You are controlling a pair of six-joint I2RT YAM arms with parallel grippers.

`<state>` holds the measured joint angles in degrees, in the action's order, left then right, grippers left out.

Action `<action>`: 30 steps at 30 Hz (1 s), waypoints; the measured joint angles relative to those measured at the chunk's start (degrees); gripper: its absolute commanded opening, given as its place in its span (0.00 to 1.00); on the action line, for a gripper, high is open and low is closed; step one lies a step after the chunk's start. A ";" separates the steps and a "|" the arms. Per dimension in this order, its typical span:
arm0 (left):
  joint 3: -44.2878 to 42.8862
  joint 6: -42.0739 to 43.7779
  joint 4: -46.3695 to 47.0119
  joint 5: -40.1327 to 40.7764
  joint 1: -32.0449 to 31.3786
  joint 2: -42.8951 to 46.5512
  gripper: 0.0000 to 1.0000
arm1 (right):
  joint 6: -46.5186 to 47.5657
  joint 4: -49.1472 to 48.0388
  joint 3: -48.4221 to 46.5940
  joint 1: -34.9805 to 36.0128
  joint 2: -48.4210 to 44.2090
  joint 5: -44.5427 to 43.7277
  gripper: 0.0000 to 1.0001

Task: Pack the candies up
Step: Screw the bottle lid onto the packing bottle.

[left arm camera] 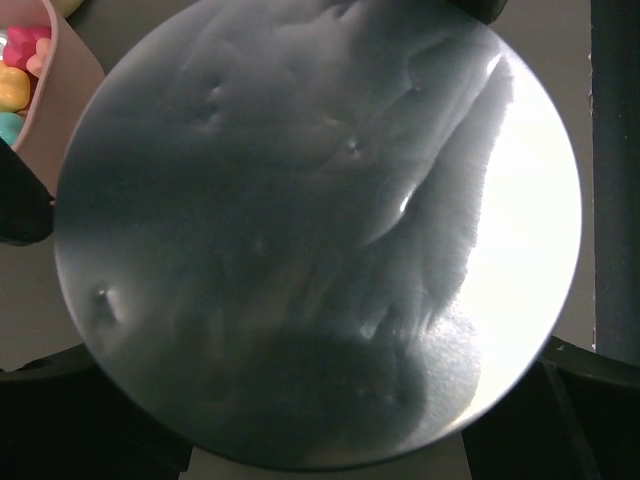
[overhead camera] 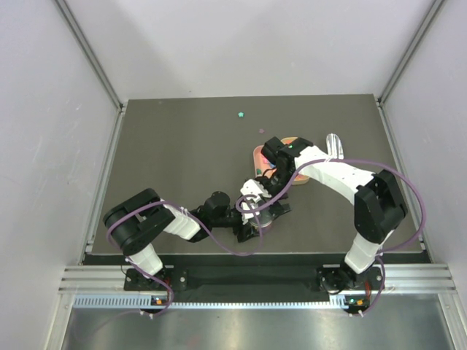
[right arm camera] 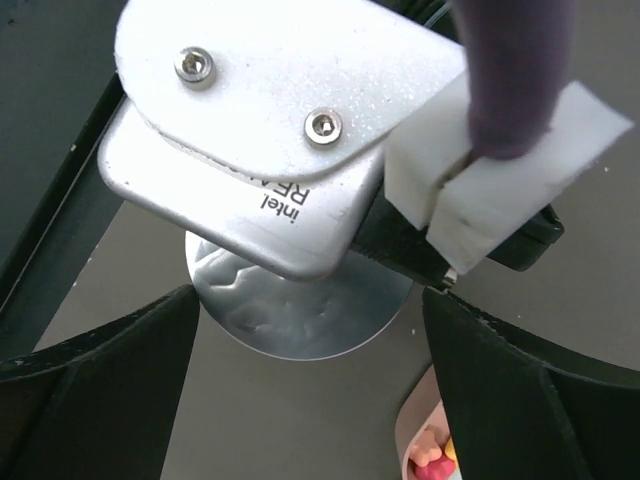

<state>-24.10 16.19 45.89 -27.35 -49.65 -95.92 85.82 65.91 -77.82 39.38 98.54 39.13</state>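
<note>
The candies (left arm camera: 14,72) lie in a pink bowl (left arm camera: 66,62). That bowl (overhead camera: 257,156) sits mid-table, half hidden under my right arm, and a few candies (right arm camera: 430,466) show at the right wrist view's bottom edge. My left gripper (left arm camera: 320,405) reaches in from the side with its jaws wide on both sides of a round silver-topped container (left arm camera: 320,230), whose crumpled top fills the view. My right gripper (right arm camera: 310,292) hangs open and empty just above the left wrist camera (right arm camera: 270,150). The container (right arm camera: 300,305) and bowl rim (right arm camera: 408,440) lie below it.
A metal scoop (overhead camera: 334,143) lies on the table right of the bowl. Two stray sweets, one green (overhead camera: 241,114) and one purple (overhead camera: 261,131), rest on the dark mat farther back. The two arms cross closely at mid-table, with grey walls on three sides.
</note>
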 measured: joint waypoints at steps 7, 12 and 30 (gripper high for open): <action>0.13 -0.20 0.15 0.20 0.00 0.02 0.87 | -1.36 0.59 -0.17 -0.02 0.20 -0.26 0.59; 0.13 -0.48 0.13 0.22 0.00 0.02 0.86 | -3.89 -0.26 0.11 0.00 0.09 -0.44 0.56; -0.52 -0.63 -1.16 -0.35 0.11 0.02 0.85 | -31.10 -16.92 13.55 1.88 -12.15 -7.48 0.53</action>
<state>-24.62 15.55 44.73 -27.70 -49.54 -95.90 54.72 48.99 -64.27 41.25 86.39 31.66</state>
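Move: The bottle lid sits on the packing bottle right at the right hand's fingertips, its middle about 2 cm to that hand's left, 1 cm back and 1 cm below. The pink candy box is roughly 16 cm ahead of the right hand and 1 cm to its right, some 9 cm lower; the orange candy box is about 19 cm ahead and 9 cm right, equally low. From the left hand, already around the bottle, the lid is about 7 cm straight above. The right fingers narrow onto the bottle lid's rim, then the wrist turns some 25 degrees clockwise, the pads working round the rim while the hand drifts about 1.5 cm right and slightly back. The left hand stays in place, still gripping the packing bottle steady against the twist. ##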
